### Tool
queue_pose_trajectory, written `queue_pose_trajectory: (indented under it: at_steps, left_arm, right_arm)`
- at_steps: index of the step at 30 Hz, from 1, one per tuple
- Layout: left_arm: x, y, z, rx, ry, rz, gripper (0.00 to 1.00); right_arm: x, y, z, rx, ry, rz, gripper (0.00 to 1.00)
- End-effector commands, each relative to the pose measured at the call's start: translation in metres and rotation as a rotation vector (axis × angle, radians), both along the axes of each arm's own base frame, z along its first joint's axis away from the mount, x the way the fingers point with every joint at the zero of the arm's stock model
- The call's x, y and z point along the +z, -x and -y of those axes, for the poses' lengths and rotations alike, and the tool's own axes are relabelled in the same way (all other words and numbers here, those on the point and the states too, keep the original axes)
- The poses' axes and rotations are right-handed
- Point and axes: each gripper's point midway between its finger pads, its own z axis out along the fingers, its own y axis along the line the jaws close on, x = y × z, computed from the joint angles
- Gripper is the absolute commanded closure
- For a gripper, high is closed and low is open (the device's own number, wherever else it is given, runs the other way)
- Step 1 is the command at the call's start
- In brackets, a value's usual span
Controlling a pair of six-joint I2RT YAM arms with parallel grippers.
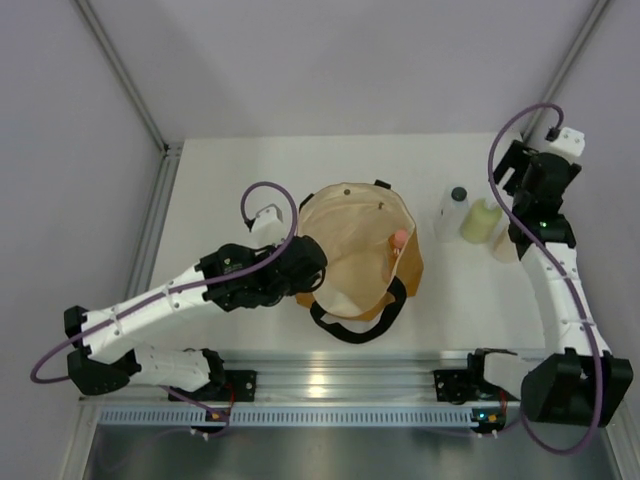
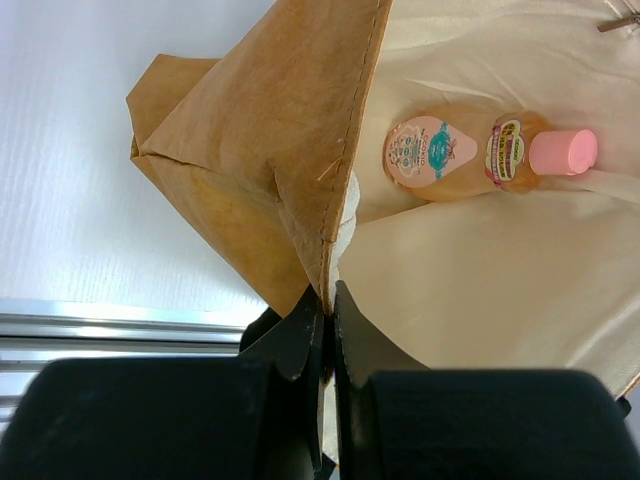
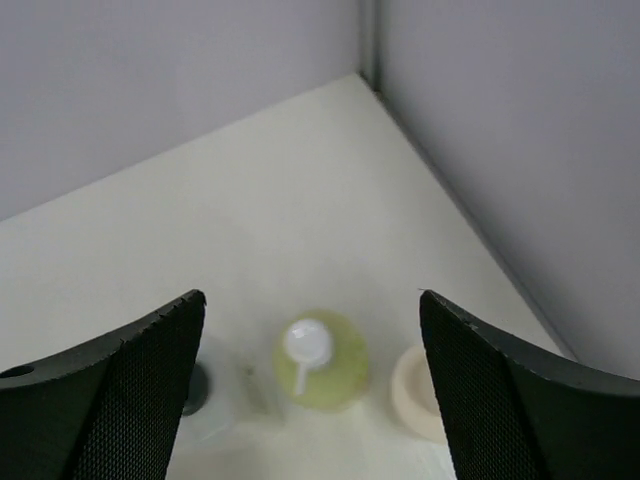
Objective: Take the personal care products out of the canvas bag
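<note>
The tan canvas bag (image 1: 352,208) stands open at mid-table, cream lining showing. My left gripper (image 1: 308,268) is shut on its near-left rim, seen up close in the left wrist view, where the gripper (image 2: 328,300) pinches the canvas bag (image 2: 270,150). Inside lies the slim orange bottle with pink cap (image 1: 398,243) (image 2: 450,155). To the right of the bag stand the whitish dark-capped bottle (image 1: 453,213) (image 3: 200,392), the yellow-green bottle (image 1: 481,220) (image 3: 320,360) and the beige bottle (image 1: 503,246) (image 3: 420,390). My right gripper (image 1: 512,175) (image 3: 312,296) hovers open above them, holding nothing.
One of the bag's black loop handles (image 1: 355,325) droops toward the near edge. The enclosure's grey walls (image 3: 500,130) meet in a corner just behind and to the right of the standing bottles. A metal rail (image 1: 330,380) runs along the table's front.
</note>
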Motion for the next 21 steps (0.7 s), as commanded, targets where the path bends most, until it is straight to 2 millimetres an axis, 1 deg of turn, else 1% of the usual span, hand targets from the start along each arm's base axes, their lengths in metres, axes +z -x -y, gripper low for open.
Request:
queue_pose_trajectory:
  at_steps: [1, 2, 3, 4, 5, 6, 7, 8, 9, 10, 11, 12, 13, 14, 15, 16, 17, 18, 21]
  left_arm:
    - [0.016, -0.006, 0.004, -0.012, 0.007, 0.05, 1.0]
    - [0.016, -0.006, 0.005, -0.014, 0.005, 0.049, 1.0]
    - [0.015, -0.006, 0.005, -0.018, 0.002, 0.047, 1.0]
    - [0.014, -0.006, 0.007, -0.021, -0.003, 0.044, 1.0]
    - [0.013, -0.006, 0.008, -0.025, -0.005, 0.042, 1.0]
    - [0.013, -0.006, 0.009, -0.029, -0.009, 0.041, 1.0]
    - [0.009, -0.006, 0.011, -0.034, -0.02, 0.034, 1.0]
    - [0.009, -0.006, 0.013, -0.042, -0.022, 0.033, 1.0]
    - [0.009, -0.007, 0.015, -0.047, -0.023, 0.032, 1.0]
    - [0.008, -0.006, 0.018, -0.059, -0.022, 0.029, 1.0]
    - [0.007, -0.007, 0.022, -0.065, -0.026, 0.029, 1.0]
    - [0.007, -0.007, 0.024, -0.069, -0.024, 0.027, 1.0]
    - [0.006, -0.008, 0.026, -0.073, -0.023, 0.026, 1.0]
    - [0.005, -0.008, 0.028, -0.08, -0.026, 0.024, 1.0]
    - [0.008, -0.009, 0.03, -0.082, -0.018, 0.03, 1.0]
    - [0.008, -0.009, 0.031, -0.082, -0.02, 0.031, 1.0]
    - [0.01, -0.01, 0.03, -0.077, -0.017, 0.039, 1.0]
    - [0.013, -0.011, 0.03, -0.073, -0.014, 0.047, 1.0]
    - [0.02, -0.014, 0.027, -0.061, -0.001, 0.069, 1.0]
  right_arm:
    - [0.043, 0.014, -0.084, 0.291, -0.063, 0.036, 0.16]
    - [0.059, 0.016, -0.117, 0.419, -0.08, 0.063, 0.17]
    - [0.067, 0.022, -0.156, 0.547, -0.101, 0.069, 0.21]
    - [0.068, 0.031, -0.179, 0.624, -0.117, 0.046, 0.22]
    - [0.083, 0.038, -0.201, 0.701, -0.129, 0.061, 0.24]
    - [0.089, 0.053, -0.237, 0.808, -0.139, 0.057, 0.28]
    - [0.089, 0.066, -0.252, 0.856, -0.142, 0.032, 0.3]
    - [0.099, 0.074, -0.261, 0.869, -0.147, 0.052, 0.32]
    - [0.105, 0.092, -0.286, 0.951, -0.166, 0.058, 0.36]
    - [0.101, 0.101, -0.292, 0.961, -0.164, 0.028, 0.38]
    - [0.109, 0.117, -0.309, 1.017, -0.186, 0.026, 0.4]
    - [0.103, 0.122, -0.319, 1.04, -0.187, -0.013, 0.44]
    - [0.1, 0.133, -0.325, 1.065, -0.179, -0.056, 0.46]
    - [0.092, 0.149, -0.342, 1.116, -0.171, -0.101, 0.47]
    - [0.082, 0.151, -0.348, 1.111, -0.149, -0.145, 0.47]
    - [0.077, 0.155, -0.348, 1.097, -0.131, -0.167, 0.47]
    - [0.067, 0.166, -0.353, 1.113, -0.121, -0.218, 0.47]
    - [0.06, 0.166, -0.354, 1.102, -0.106, -0.248, 0.48]
    - [0.047, 0.17, -0.356, 1.089, -0.1, -0.312, 0.49]
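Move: The orange bottle with the pink cap leans inside the bag's right wall, roughly 29 cm left of the right hand, 8 cm nearer the base and 18 cm lower. Around that hand stand the products already out: the beige jar 3 cm back and 4 cm right, the green bottle 3 cm ahead and 2 cm left, the white bottle 6 cm ahead and 10 cm left, all about 17 cm below. From the left hand the orange bottle lies 12 cm ahead, 18 cm right, 15 cm down. Still pinching the bag's rim, the left fingers draw it about 2 cm to the right. Meanwhile the empty right hand sweeps left some 37 cm, away from the jar, and draws back about 16 cm, rising and then starting to sink over the bag's mouth; it swings counter-clockwise by nearly 70 degrees and its wide-open fingers narrow to about half. ##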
